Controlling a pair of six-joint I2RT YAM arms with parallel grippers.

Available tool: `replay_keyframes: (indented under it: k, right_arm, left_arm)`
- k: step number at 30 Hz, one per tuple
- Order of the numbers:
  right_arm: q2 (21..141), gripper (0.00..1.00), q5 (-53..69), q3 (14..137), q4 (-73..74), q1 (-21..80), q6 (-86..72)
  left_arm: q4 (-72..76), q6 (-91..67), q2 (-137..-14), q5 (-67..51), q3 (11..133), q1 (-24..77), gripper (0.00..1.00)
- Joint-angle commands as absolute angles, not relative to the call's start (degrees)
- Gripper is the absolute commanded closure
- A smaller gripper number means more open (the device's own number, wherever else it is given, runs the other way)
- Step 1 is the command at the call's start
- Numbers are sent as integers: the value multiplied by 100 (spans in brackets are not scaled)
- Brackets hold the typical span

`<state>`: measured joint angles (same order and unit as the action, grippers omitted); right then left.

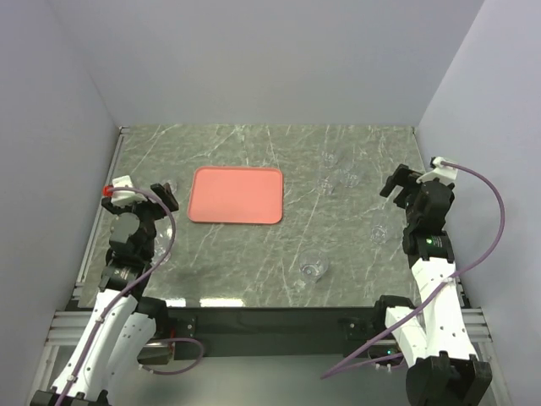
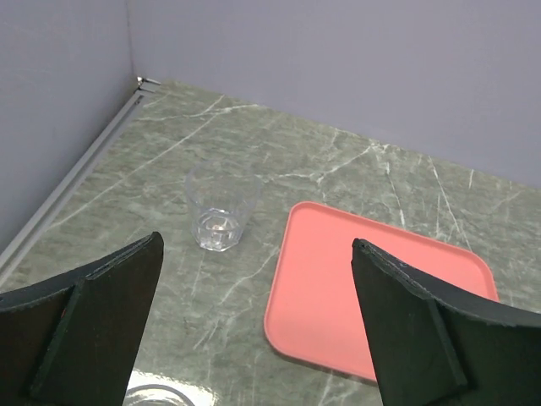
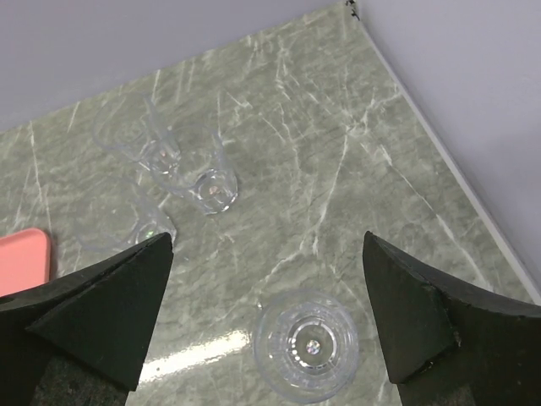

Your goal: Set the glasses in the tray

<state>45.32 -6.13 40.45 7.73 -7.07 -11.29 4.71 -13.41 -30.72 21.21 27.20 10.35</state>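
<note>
The salmon-pink tray point(image 1: 236, 195) lies empty left of the table's middle; it also shows in the left wrist view point(image 2: 372, 296). My left gripper point(image 1: 161, 196) point(image 2: 258, 244) is open and empty, just left of the tray. A clear glass point(image 2: 221, 211) stands upright ahead of it, and another glass's rim point(image 2: 156, 396) shows at the bottom edge. My right gripper point(image 1: 397, 182) point(image 3: 267, 239) is open and empty above an upright glass point(image 3: 307, 344) point(image 1: 379, 233). A cluster of glasses point(image 3: 211, 188) point(image 1: 342, 178) stands farther ahead. One glass point(image 1: 314, 270) stands near the front.
Grey walls enclose the green marble table point(image 1: 254, 245) at the back and both sides. A metal rail point(image 2: 68, 190) runs along the left edge. The table's right edge meets the wall point(image 3: 456, 178) close to the right gripper.
</note>
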Motion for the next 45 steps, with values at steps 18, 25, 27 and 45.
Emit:
replay_keyframes:
  k: [18,25,27,45]
  right_arm:
    - [4904,0,4368,4359,2188,-571,2136]
    - [4720,0,4578,4280,2188,-571,2232]
    - [4676,0,4605,4272,2206,-571,2250]
    - [4649,1,4333,4210,2101,-571,2224]
  left_arm:
    - [-625,-3540,-5387,-1000,5009,-974,1]
    - [-852,-4078,-6616,-1618,5580,-1722,1]
    - [-922,-4104,-6828,-1468,5773,-1775,1]
    - [-2601,-3745,-9632,-818,7769,-1776,32]
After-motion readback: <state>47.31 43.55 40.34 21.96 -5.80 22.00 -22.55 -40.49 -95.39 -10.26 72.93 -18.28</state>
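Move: From the left hand the far-left glass stands about 17 cm ahead, 3 cm left and 21 cm below; the near-left glass is roughly 4 cm back and 2 cm left, the tray's middle 15 cm ahead and 21 cm right. From the right hand the front-centre glass lies some 12 cm back, 24 cm left and 20 cm below; the right glass is 1 cm ahead and 2 cm right, nearly under the hand. The left hand heads for the far-left glass, still touching nothing: about 15 cm forward, swinging left and then sinking 11 cm, as its left side rolls down and its fingers tip down some 40 degrees each and begin to close. The empty right hand swings left about 13 cm, sinking a little and drawing back towards the front-centre glass, turns nearly 60 degrees counter-clockwise, then holds there wide open. ##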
